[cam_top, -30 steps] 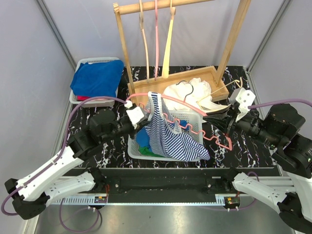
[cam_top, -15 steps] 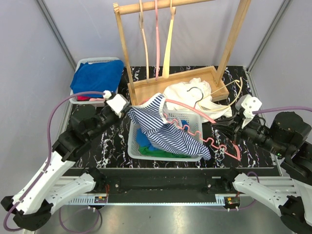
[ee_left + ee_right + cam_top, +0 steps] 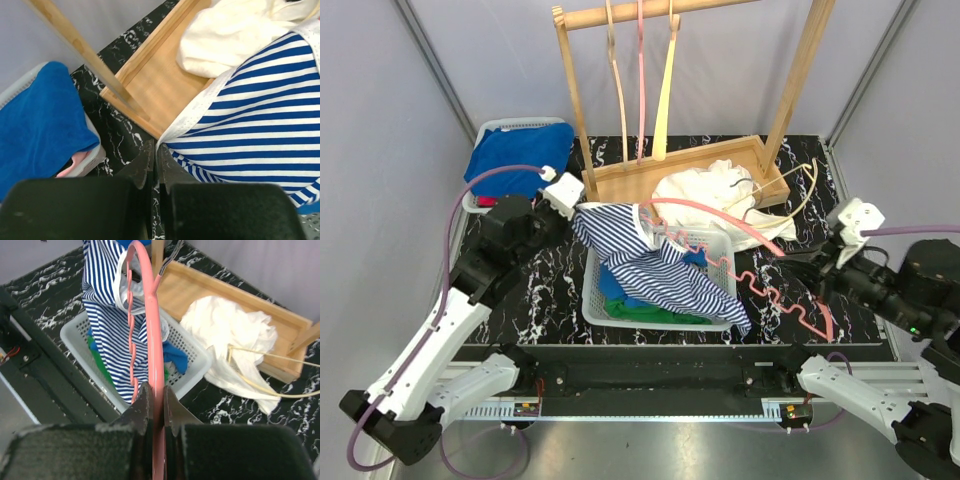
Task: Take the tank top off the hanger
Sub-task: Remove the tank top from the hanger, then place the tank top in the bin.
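The blue-and-white striped tank top [image 3: 665, 280] is stretched over the white basket [image 3: 590, 300]. Its white-trimmed upper edge is pinched in my left gripper [image 3: 576, 211], which is shut. In the left wrist view the closed gripper [image 3: 156, 148] holds the white hem of the tank top [image 3: 260, 120]. The pink hanger [image 3: 745, 230] runs from the top's neck opening to my right gripper [image 3: 819, 277], which is shut on its far-right end. In the right wrist view the gripper [image 3: 157, 390] clamps the hanger [image 3: 152, 330], and the top's trimmed opening still loops round the hanger's far end.
The basket holds blue and green clothes. A wooden rack [image 3: 670, 178] with hangers hung from its bar stands behind, with white cloth [image 3: 710, 190] and a beige wire hanger [image 3: 792, 185] in its base. A grey tray with blue cloth [image 3: 515, 158] sits at back left.
My left gripper has pulled the tank top's edge left and back, away from the basket. My right gripper has drawn the hanger to the right, so the top is spread out between them.
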Robot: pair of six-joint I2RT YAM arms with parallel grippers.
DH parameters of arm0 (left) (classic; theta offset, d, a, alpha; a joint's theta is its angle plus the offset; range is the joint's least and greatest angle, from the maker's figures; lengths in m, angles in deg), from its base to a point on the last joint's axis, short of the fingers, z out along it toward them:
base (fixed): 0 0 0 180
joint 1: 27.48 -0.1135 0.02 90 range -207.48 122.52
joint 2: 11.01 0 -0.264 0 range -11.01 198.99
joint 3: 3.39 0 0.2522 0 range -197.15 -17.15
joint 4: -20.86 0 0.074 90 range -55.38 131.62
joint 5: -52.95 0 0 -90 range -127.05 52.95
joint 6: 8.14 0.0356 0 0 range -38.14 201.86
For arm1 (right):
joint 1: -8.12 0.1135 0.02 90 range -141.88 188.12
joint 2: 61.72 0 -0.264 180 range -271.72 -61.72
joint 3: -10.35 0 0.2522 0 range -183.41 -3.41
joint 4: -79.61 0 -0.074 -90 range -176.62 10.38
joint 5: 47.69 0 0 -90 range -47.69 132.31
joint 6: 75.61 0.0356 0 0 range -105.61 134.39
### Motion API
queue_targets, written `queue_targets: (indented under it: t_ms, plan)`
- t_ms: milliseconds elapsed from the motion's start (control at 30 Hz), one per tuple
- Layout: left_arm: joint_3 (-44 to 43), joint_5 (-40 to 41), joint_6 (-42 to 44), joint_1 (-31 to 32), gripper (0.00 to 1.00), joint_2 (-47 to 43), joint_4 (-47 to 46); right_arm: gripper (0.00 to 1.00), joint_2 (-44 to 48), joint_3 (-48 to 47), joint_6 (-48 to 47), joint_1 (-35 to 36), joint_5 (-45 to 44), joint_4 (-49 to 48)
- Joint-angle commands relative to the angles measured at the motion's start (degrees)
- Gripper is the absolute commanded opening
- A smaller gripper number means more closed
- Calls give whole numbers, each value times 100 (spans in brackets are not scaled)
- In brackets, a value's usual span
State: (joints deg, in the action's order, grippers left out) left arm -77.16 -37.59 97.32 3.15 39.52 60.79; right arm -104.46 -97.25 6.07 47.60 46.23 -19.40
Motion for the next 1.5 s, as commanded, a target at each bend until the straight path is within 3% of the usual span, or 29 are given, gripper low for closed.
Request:
queue_targets:
  t_ms: [0, 133, 300, 400, 633, 867, 967, 1133, 1267, 1467]
  plan:
    - [-344, 309, -131, -619, 0, -7, -674, 0, 134, -696, 23, 15, -585, -113]
    - [-1239, 143, -114, -787, 0, 89, -1149, 0, 231, -671, -3, 15, -857, -297]
    - [-2566, -1296, -412, -778, 0, 309, -992, 0, 521, -478, 40, 15, -1358, -1078]
    - [-2762, -1572, -571, -533, 0, 467, -842, 0, 705, -381, 120, 15, -1490, -1536]
    - [-2629, -1608, -466, 600, 0, 809, -666, 0, 285, -266, 216, 15, -2079, -1405]
    - [-3508, -1625, -254, 909, 0, 1530, -623, 0, 170, -55, 146, 15, -3254, -1527]
    - [-3413, -1687, -377, 1190, 0, 1671, -640, 0, 126, -99, 129, 15, -3608, -1563]
    - [-3456, -1713, -475, 1779, 0, 2013, -543, 0, -6, -38, 102, 15, -3873, -1721]
    - [-4253, -1678, -124, 2375, 0, 2444, -263, 0, -59, 129, 102, 15, -3838, -1888]
    - [-4441, -1493, -157, 2746, 0, 2709, -68, 0, -129, 279, 32, 15, -3794, -2064]
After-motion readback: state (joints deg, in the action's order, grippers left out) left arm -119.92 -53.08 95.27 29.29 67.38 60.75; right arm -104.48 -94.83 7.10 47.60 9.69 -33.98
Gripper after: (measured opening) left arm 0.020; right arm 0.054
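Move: The left hand still grips the striped tank top by one shoulder. The hanger's free end, still caught in the other side of the tank top, is about 15 cm to its right, level fore and aft and slightly above. The white basket's middle lies some 18 cm right, 2 cm back and 26 cm below. From the right hand, which holds the pink hanger, the basket is about 24 cm left, 13 cm ahead and 36 cm below; the white garment is 33 cm ahead, 9 cm left, equally low. A few centimetres forward and left, then steeply up by about 20 cm, the left hand draws the pinched tank top away off the hanger's end, then swings right and somewhat back over the basket, turning clockwise and sinking a little. Both grips stay shut: the right hand carries the hanger right and up, then forward, turning some 35 degrees clockwise away from the tank top. ##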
